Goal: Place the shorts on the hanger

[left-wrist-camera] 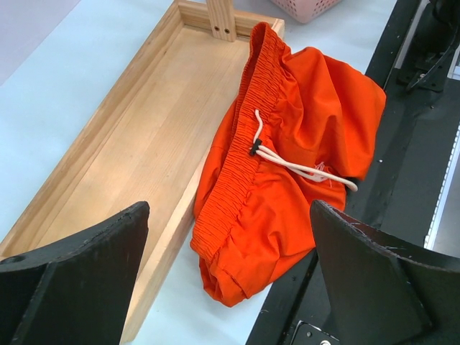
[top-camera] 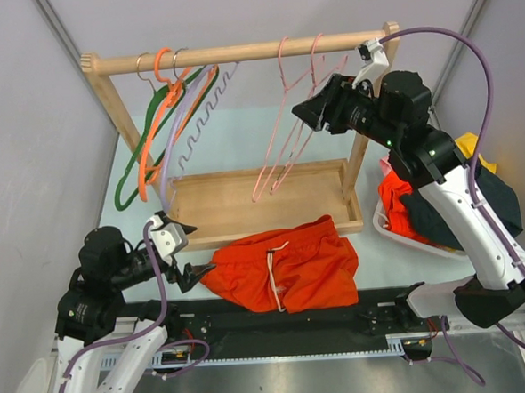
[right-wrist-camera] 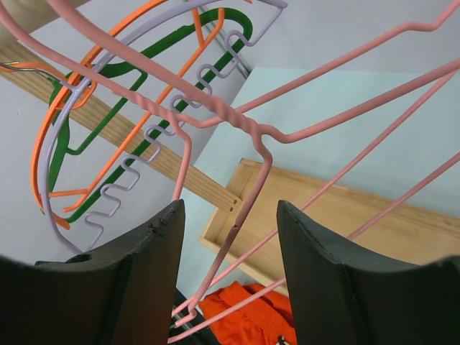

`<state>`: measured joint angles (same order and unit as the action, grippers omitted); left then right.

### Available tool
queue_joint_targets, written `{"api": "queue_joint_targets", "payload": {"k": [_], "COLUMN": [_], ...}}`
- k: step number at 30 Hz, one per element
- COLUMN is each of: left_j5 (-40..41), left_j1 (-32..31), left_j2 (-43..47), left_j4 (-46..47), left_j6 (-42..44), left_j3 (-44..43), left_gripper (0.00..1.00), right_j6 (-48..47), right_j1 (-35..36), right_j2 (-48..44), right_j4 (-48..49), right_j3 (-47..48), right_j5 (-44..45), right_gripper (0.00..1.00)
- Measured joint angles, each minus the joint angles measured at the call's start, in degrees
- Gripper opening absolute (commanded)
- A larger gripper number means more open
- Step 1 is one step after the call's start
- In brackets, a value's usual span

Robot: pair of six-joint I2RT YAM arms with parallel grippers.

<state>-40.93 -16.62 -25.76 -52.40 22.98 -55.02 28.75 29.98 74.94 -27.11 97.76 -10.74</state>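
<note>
The bright orange-red shorts (top-camera: 289,266) lie crumpled on the table in front of the wooden rack, white drawstring up. In the left wrist view the shorts (left-wrist-camera: 302,144) lie ahead of my left gripper (left-wrist-camera: 230,208), which is open and empty. That left gripper (top-camera: 193,251) hovers just left of the shorts. Two pale-pink wire hangers hang from the rail. My right gripper (top-camera: 315,113) is raised beside them. In the right wrist view one hanger (right-wrist-camera: 245,205) runs between the jaws of the right gripper (right-wrist-camera: 230,208), which stand apart, clear of the wire. The shorts (right-wrist-camera: 244,316) show far below.
The wooden rail (top-camera: 236,53) also carries an orange hanger (top-camera: 163,104), a green hanger (top-camera: 132,169) and a lilac hanger (top-camera: 182,121) at its left end. The rack's wooden tray base (top-camera: 245,206) lies behind the shorts. A basket of mixed clothes (top-camera: 406,214) sits at the right.
</note>
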Motion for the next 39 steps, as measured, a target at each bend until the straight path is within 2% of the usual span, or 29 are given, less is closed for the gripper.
{"api": "queue_joint_targets", "payload": {"k": [2, 9, 15, 23, 34, 39], "left_j5": [0.09, 0.37, 1.38, 1.36, 0.09, -0.37], "left_j1": [0.00, 0.00, 0.02, 0.04, 0.04, 0.04], "left_j2": [0.00, 0.02, 0.07, -0.31, -4.33, -5.97], "left_j4": [-0.02, -0.09, -1.09, -3.15, -6.43, -8.63], "left_j6": [0.07, 0.57, 0.59, 1.16, 5.86, 10.05], "left_j3": [0.07, 0.09, 0.04, -2.05, -5.77, -6.08], "left_gripper": [0.98, 0.99, 1.00, 1.00, 1.00, 1.00], "right_j6": [1.16, 4.94, 7.56, 7.98, 8.07, 6.60], "right_j1": [-0.26, -1.79, -2.14, -4.98, -8.85, -9.20], "right_j2": [0.28, 1.03, 0.98, -1.03, -9.42, -12.81], "right_j4": [0.31, 2.99, 5.03, 5.16, 7.82, 5.90], "right_j3": [-0.33, -0.79, -0.94, -1.68, -6.93, -10.08], "right_j5": [-0.22, -3.41, -6.25, -7.78, -11.78, -18.73], "right_gripper": [0.55, 0.22, 0.01, 0.00, 0.00, 0.00]}}
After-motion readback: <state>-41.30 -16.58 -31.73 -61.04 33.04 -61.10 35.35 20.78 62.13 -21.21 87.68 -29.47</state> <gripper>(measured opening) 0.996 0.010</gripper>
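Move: My right fingers are already around a shoulder wire of the right pink hanger, whose middle lies about 1 cm ahead and 3 cm below my hand point. The rail it hangs from is some 4 cm farther out and 12 cm above my right hand; the left pink hanger is about 6 cm to its left, level in reach, 3 cm down. From my left hand, the right pink hanger is roughly 18 cm ahead, 27 cm right, 16 cm up. I shut my right fingers from a bit over half open onto the shoulder wire of the right pink hanger, just below its neck. With it pinched I rise nearly 4 cm while going right, then draw about 7 cm back from the rail, dipping slightly at the end; the hand rolls some 10 degrees, left side up. ##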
